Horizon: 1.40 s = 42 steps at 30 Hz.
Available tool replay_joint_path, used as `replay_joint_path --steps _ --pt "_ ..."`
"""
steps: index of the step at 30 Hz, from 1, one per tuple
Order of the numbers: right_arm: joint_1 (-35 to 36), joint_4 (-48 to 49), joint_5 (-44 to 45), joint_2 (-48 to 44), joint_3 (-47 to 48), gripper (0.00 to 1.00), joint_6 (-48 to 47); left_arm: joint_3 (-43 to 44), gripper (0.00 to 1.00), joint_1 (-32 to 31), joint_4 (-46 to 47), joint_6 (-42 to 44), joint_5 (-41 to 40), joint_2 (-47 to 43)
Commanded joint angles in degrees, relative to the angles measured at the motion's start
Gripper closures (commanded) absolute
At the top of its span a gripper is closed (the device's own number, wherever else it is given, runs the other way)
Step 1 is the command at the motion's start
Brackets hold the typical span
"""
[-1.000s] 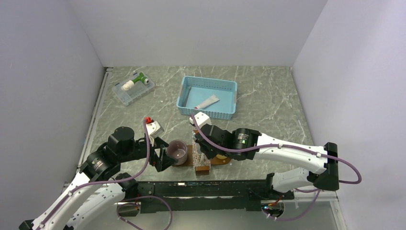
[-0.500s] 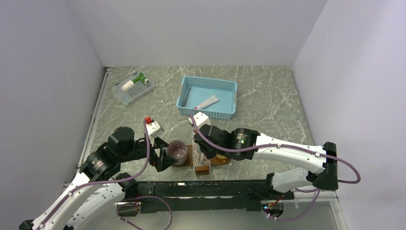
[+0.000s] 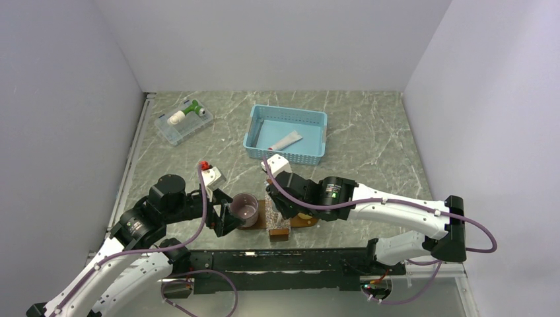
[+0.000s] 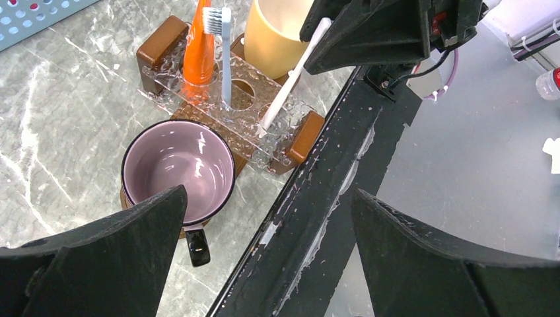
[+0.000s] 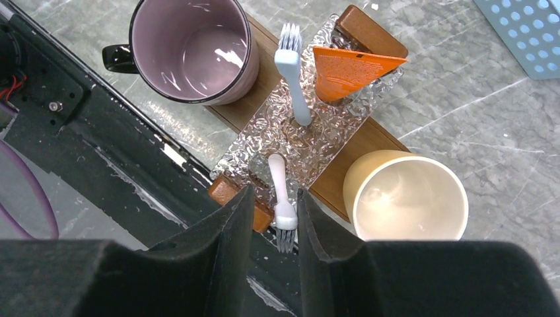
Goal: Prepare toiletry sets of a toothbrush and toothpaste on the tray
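Note:
The brown tray [image 5: 370,139] carries a clear holder [image 5: 317,142]. Standing in its holes are the orange toothpaste [image 5: 347,69], a bluish toothbrush [image 5: 295,86] and a white toothbrush [image 5: 282,198]. My right gripper [image 5: 275,195] is above the white brush's head, its jaws slightly apart. The brush leans near the right finger, with a gap at the left one. In the left wrist view the white toothbrush [image 4: 290,79] slants up from the holder. My left gripper [image 4: 269,198] hangs wide open by the table's front edge, beside the purple mug [image 4: 177,168], holding nothing.
A cream cup [image 5: 404,198] stands on the tray's other end. At the back are a light-blue basket [image 3: 310,122] with a white tube [image 3: 285,139] and a clear box [image 3: 183,123] holding a green-and-white item. The black front rail [image 4: 317,198] runs beside the tray.
My right gripper's jaws have parted from the white toothbrush, which stays standing in the holder. The left arm has not moved.

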Motion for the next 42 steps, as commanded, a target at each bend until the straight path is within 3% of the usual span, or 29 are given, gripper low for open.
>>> replay_joint_path --steps 1,24,31,42 --pt "0.38 0.60 2.28 -0.82 1.65 0.67 0.77 1.86 0.01 0.20 1.55 -0.23 0.27 0.29" --pt "0.30 -1.34 11.67 -3.35 5.38 0.59 1.58 1.90 0.01 0.33 1.55 -0.21 0.35 0.27" --pt "0.30 -0.64 16.81 -5.68 7.08 0.52 0.78 2.12 0.01 0.28 1.38 -0.16 -1.27 0.30" --pt "-0.82 1.13 26.30 -7.74 8.45 0.31 -4.18 4.50 0.01 0.29 0.40 -1.77 -10.34 1.87"
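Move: The right hand's barely opened fingertips are at the white toothbrush's head, its middle some 6 cm below and 1 cm back, level sideways. Next, the white toothpaste tube in the blue basket lies about 26 cm ahead, 2 cm right, 15 cm below. The orange tube stands 6 cm ahead, 2 cm left, 7 cm below; the yellow mug 2 cm ahead, 9 cm right, 12 cm below. From the left hand, the white tube is some 29 cm ahead, 17 cm right, 18 cm below. The right hand rises about 8 cm off the white toothbrush, also going forward and right, its fingers opening wider. ##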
